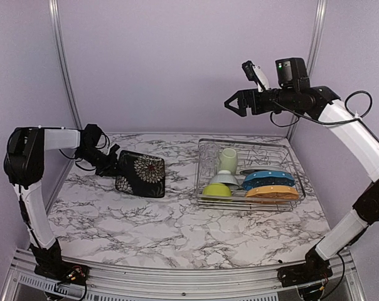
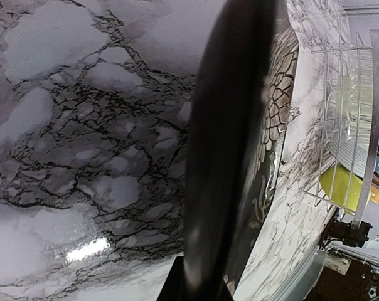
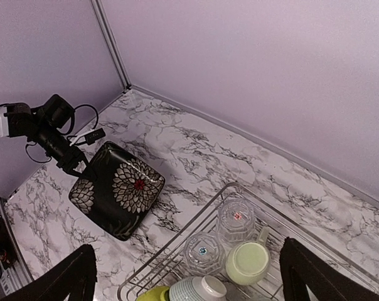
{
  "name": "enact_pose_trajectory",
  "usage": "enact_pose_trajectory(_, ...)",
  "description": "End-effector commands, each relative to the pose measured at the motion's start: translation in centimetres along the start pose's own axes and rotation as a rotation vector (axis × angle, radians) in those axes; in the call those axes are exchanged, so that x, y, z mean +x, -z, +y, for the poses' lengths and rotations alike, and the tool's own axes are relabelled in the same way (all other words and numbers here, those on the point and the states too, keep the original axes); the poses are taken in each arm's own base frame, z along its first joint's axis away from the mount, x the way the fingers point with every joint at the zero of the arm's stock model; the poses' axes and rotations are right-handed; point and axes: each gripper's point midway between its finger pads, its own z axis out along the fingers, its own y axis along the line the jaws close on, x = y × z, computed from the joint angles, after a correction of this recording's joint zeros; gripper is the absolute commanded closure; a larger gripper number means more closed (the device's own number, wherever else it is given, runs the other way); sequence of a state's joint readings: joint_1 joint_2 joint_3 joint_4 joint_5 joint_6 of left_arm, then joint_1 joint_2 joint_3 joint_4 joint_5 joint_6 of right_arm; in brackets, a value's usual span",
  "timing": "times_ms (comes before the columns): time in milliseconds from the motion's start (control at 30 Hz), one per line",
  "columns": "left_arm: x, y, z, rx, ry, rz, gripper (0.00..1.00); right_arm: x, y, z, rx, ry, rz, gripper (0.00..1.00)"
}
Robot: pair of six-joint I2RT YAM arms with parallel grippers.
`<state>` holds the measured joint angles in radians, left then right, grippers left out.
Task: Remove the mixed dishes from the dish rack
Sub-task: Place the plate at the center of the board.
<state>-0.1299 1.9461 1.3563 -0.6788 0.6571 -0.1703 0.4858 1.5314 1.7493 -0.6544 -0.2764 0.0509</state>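
Note:
My left gripper (image 1: 112,162) is shut on the rim of the dark square plate (image 1: 142,174), which has white flower patterns and hangs tilted low over the marble, left of the dish rack (image 1: 202,188). In the left wrist view the plate (image 2: 240,157) shows edge-on between my fingers (image 2: 170,290). The silver wire rack (image 3: 177,241) holds two clear glasses (image 3: 236,216), a pale green mug (image 3: 247,262), a small white bowl (image 3: 199,290), a lime green bowl (image 1: 216,190), a blue dotted plate (image 1: 268,179) and an orange plate (image 1: 271,192). My right gripper (image 1: 230,103) stands open and empty high above the rack.
The marble table (image 1: 177,232) is bounded by purple walls behind and at both sides. A metal rail (image 1: 177,276) runs along the near edge between the arm bases. The rack's near corner (image 2: 359,125) shows at the right in the left wrist view.

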Motion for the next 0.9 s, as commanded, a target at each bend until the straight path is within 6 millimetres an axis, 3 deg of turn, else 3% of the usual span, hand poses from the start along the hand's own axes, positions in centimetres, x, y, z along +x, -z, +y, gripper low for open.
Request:
enact_pose_trajectory(0, -1.1, -0.4, -1.3, 0.093, -0.064, 0.024, 1.00, 1.0, -0.4, 0.1, -0.017, 0.010, 0.043, 0.02)
enact_pose_trajectory(367, -1.4, -3.2, 2.3, 0.041, -0.015, 0.101, 1.00, 2.1, -1.4, -0.3, -0.018, 0.015, 0.085, 0.02)
enact_pose_trajectory(867, -0.7, -7.1, 1.1, 0.030, -0.039, 0.173, 1.00, 2.6, -2.8, -1.0, -0.013, 0.009, 0.119, 0.02)
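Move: The left hand already pinches the black flowered plate by its left edge; the plate's middle is about 7 cm to the hand's right and 4 cm lower. The middle of the board lies some 20 cm to the hand's right, about 3 cm nearer the base and 7 cm below. The dish rack is centred roughly 41 cm right, level with the hand; its green bowl about 30 cm right and 5 cm back. From the open right hand, the board's middle is some 14 cm left, 1 cm back and 39 cm below. The left hand keeps its pinch on the plate's left edge and eases down about 3 cm and a little forward, its wrist turning some 10 degrees so the fingers lie flatter and point more to the right; then, with the sinking nearly over, it carries the plate rightward towards the middle of the board, about 3 cm right in all. Meanwhile the empty right hand, fingers still wide open, sinks about 5 cm and edges slightly forward, slowly at first and then faster, coming down towards the rack without reaching it. ##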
